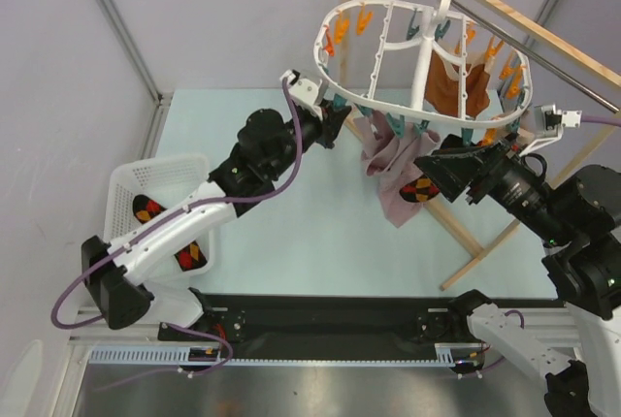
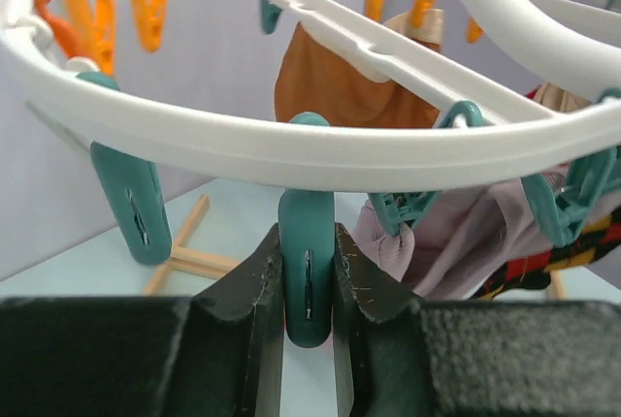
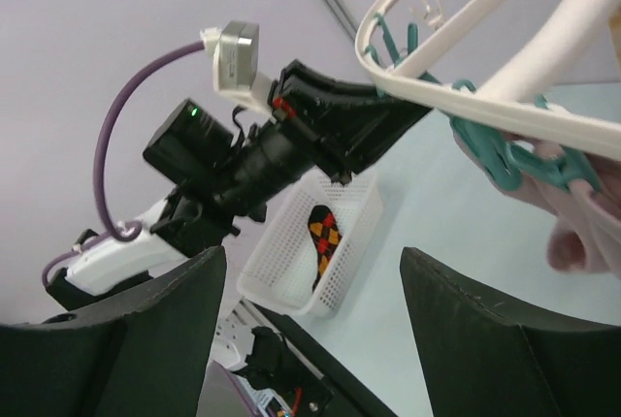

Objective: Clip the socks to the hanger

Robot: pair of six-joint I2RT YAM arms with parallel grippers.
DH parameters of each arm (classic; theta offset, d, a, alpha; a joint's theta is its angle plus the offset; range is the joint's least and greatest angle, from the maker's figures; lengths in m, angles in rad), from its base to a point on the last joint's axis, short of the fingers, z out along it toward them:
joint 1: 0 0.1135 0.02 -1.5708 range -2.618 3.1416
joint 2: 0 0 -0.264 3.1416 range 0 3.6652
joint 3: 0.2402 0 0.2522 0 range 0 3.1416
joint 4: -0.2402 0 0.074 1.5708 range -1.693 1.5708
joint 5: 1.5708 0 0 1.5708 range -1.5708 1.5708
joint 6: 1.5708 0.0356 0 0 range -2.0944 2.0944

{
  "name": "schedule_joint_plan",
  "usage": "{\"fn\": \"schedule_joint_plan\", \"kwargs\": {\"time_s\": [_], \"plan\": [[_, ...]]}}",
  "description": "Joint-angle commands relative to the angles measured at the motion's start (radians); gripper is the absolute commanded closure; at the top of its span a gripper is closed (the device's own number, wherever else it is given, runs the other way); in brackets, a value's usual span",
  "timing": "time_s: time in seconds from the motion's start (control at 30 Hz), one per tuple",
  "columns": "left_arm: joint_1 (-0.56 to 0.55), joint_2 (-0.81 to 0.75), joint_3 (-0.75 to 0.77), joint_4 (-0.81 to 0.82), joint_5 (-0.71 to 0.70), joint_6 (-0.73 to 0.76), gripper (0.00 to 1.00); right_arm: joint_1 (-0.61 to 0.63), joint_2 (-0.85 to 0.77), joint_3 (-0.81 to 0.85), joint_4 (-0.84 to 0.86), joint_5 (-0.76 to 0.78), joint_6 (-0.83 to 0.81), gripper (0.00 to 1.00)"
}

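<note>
The white ring hanger (image 1: 388, 107) hangs from the wooden rack, with teal and orange clips under its rim (image 2: 291, 150). My left gripper (image 2: 309, 291) is up at the ring's near-left rim (image 1: 335, 124), shut on a dangling teal clip (image 2: 309, 262) that both fingers press. One argyle sock (image 1: 419, 189) hangs beside the mauve cloth under the rim (image 2: 582, 252); which clip holds it is hidden. One more sock lies in the basket. My right gripper (image 1: 432, 170) is next to the hanging sock, and it is open (image 3: 312, 254) with nothing between its fingers.
A white mesh basket (image 1: 121, 194) stands at the left by the left arm. A mauve cloth (image 1: 388, 160) and an orange-brown garment (image 1: 456, 87) hang on the ring. Slanting wooden rack poles (image 1: 485, 242) stand under and behind the hanger on the right.
</note>
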Motion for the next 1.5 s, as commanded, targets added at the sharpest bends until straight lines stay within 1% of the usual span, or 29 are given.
{"fn": "schedule_joint_plan", "kwargs": {"time_s": [0.0,0.17,0.3,0.37,0.43,0.53,0.57,0.67,0.7,0.73,0.77,0.87,0.93,1.0,1.07,1.13,1.2,1.27,1.37,1.43,1.47], "plan": [[-0.079,-0.101,-0.048,-0.028,-0.126,0.032,1.00,-0.002,0.043,-0.018,0.109,-0.065,0.078,0.22],[-0.203,-0.199,-0.111,-0.037,-0.218,0.045,1.00,0.000,0.086,-0.054,0.207,-0.148,0.161,0.23],[-0.251,-0.222,-0.134,-0.045,-0.244,0.035,1.00,0.029,0.130,-0.069,0.261,-0.190,0.203,0.24],[-0.274,-0.223,-0.140,-0.039,-0.259,0.041,1.00,0.055,0.144,-0.074,0.270,-0.184,0.206,0.24],[-0.282,-0.218,-0.136,-0.043,-0.266,0.041,1.00,0.096,0.152,-0.069,0.262,-0.142,0.174,0.24],[-0.283,-0.198,-0.096,-0.068,-0.267,0.039,0.98,0.106,0.152,-0.057,0.218,-0.075,0.111,0.23],[-0.283,-0.189,-0.088,-0.083,-0.270,0.039,0.94,0.104,0.156,-0.054,0.207,-0.064,0.100,0.23],[-0.283,-0.186,-0.076,-0.086,-0.266,0.038,0.87,0.098,0.163,-0.051,0.179,-0.021,0.066,0.23],[-0.283,-0.187,-0.077,-0.085,-0.261,0.039,0.79,0.095,0.161,-0.054,0.175,0.006,0.054,0.23],[-0.283,-0.187,-0.079,-0.086,-0.264,0.039,0.74,0.089,0.162,-0.055,0.172,0.020,0.036,0.23],[-0.283,-0.190,-0.079,-0.089,-0.263,0.039,0.63,0.083,0.164,-0.054,0.166,0.034,0.026,0.23],[-0.280,-0.199,-0.070,-0.126,-0.259,0.033,0.50,0.051,0.169,-0.061,0.155,0.042,-0.001,0.23],[-0.270,-0.227,-0.073,-0.154,-0.243,0.006,0.46,0.035,0.169,-0.064,0.147,0.045,-0.015,0.23],[-0.231,-0.262,-0.097,-0.155,-0.201,-0.046,0.42,0.008,0.167,-0.067,0.130,0.059,-0.041,0.23],[-0.179,-0.342,-0.166,-0.140,-0.175,-0.083,0.39,-0.018,0.166,-0.071,0.115,0.069,-0.072,0.23],[-0.120,-0.431,-0.249,-0.131,-0.135,-0.144,0.39,-0.035,0.158,-0.069,0.095,0.079,-0.089,0.22],[-0.090,-0.481,-0.303,-0.126,-0.137,-0.178,0.35,-0.057,0.147,-0.075,0.074,0.079,-0.121,0.22],[-0.072,-0.556,-0.372,-0.126,-0.143,-0.178,0.30,-0.071,0.143,-0.080,0.041,0.071,-0.147,0.21],[-0.049,-0.589,-0.418,-0.181,-0.192,-0.215,0.29,-0.080,0.140,-0.080,0.000,0.054,-0.191,0.20],[-0.012,-0.578,-0.427,-0.256,-0.223,-0.299,0.29,-0.084,0.120,-0.090,-0.025,0.051,-0.210,0.20],[0.008,-0.565,-0.429,-0.281,-0.206,-0.333,0.29,-0.085,0.117,-0.092,-0.035,0.065,-0.214,0.19]]}}
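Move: The left fingers are already shut on a teal clip on the hanger's left rim; the next teal clip is about 6 cm to their right and 1 cm back. From the open right hand, a teal clip on the near rim lies some 9 cm ahead, 3 cm left and roughly level. The checkered sock hangs about 5 cm ahead, 3 cm left and 10 cm lower than that hand. Left draws its clip back 9 cm, releases, leaves leftwards; open right hand swings left, then right, forward, down. ##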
